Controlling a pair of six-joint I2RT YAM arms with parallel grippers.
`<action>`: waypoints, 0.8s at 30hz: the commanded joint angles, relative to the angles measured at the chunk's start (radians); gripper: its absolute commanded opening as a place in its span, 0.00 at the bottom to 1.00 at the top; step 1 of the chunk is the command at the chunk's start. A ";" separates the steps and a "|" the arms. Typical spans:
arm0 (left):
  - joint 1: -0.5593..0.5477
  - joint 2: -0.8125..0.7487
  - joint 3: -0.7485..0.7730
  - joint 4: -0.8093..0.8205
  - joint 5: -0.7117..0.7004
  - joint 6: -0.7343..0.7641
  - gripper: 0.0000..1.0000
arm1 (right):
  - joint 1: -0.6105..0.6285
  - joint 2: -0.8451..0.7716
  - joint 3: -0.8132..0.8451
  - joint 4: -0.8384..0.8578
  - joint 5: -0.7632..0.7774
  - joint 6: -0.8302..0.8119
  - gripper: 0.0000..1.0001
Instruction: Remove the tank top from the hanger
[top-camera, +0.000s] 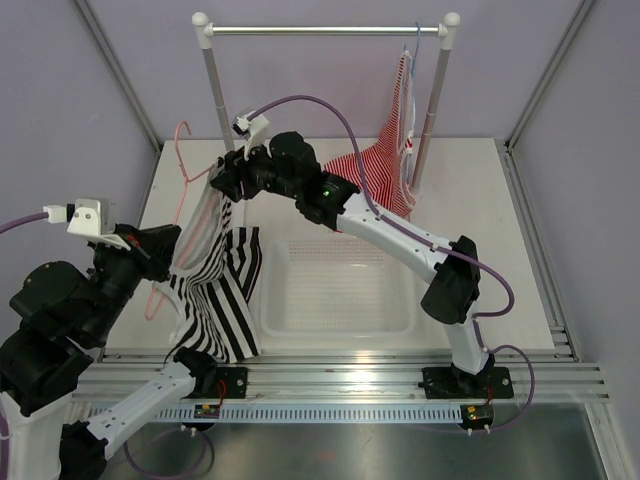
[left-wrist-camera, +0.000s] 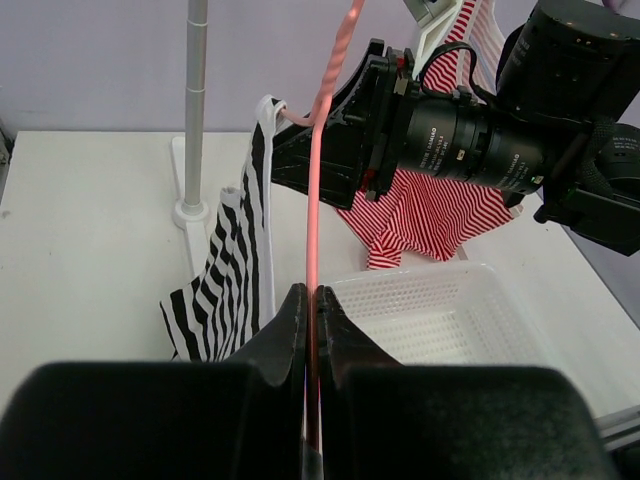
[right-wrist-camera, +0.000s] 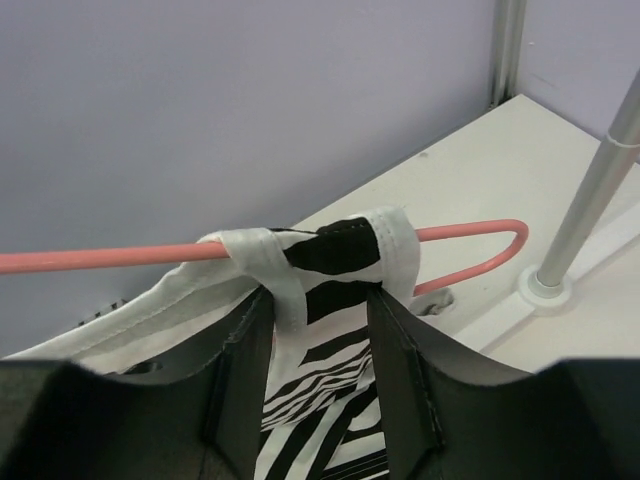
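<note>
The black-and-white striped tank top (top-camera: 215, 290) hangs from the pink wire hanger (top-camera: 183, 160) at the table's left, its hem draped near the front edge. My left gripper (left-wrist-camera: 312, 295) is shut on the hanger's thin pink wire (left-wrist-camera: 315, 200), with the tank top (left-wrist-camera: 235, 260) hanging to its right. My right gripper (right-wrist-camera: 320, 295) sits at the hanger's far shoulder. Its jaws stand apart on either side of the tank top's strap (right-wrist-camera: 335, 250), which loops over the hanger (right-wrist-camera: 100, 258). The fabric between them lies flat and unpinched.
A white basket (top-camera: 340, 290) sits mid-table, right of the tank top. A red-and-white striped top (top-camera: 385, 165) hangs from a pale blue hanger (top-camera: 415, 45) on the rack (top-camera: 325, 30) at the back. The rack's left post base (right-wrist-camera: 545, 285) stands close to my right gripper.
</note>
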 joint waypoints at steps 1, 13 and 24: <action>0.002 0.001 0.027 0.049 -0.013 -0.001 0.00 | 0.016 -0.005 0.028 0.019 0.094 -0.044 0.49; 0.002 0.010 0.052 0.017 -0.037 0.020 0.00 | 0.014 -0.027 0.032 0.025 0.152 -0.060 0.00; 0.002 -0.027 0.087 -0.101 -0.030 0.080 0.00 | -0.024 0.105 0.316 -0.205 0.364 -0.097 0.00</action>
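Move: Between the right hand's half-open, left-pointing fingers lies the tank top's shoulder strap, its middle only some 2 cm farther left and 1 cm ahead. The hanger tip under it is about 6 cm ahead; the rack's left post is roughly 20 cm ahead and 4 cm left, and the basket some 20 cm to the right, level, and 37 cm below. From the left hand, which holds the hanger, the strap lies about 16 cm ahead, 5 cm right and 5 cm lower. Pinching the strap shut between its pads, the right hand first creeps forward, then carries the strap about 5 cm forward in all, towards the hanger tip's side, veering a little right and rising near 3 cm late on, while turning some 15 degrees clockwise. The left hand keeps its closed grip on the hanger, easing back and left by barely a centimetre. ##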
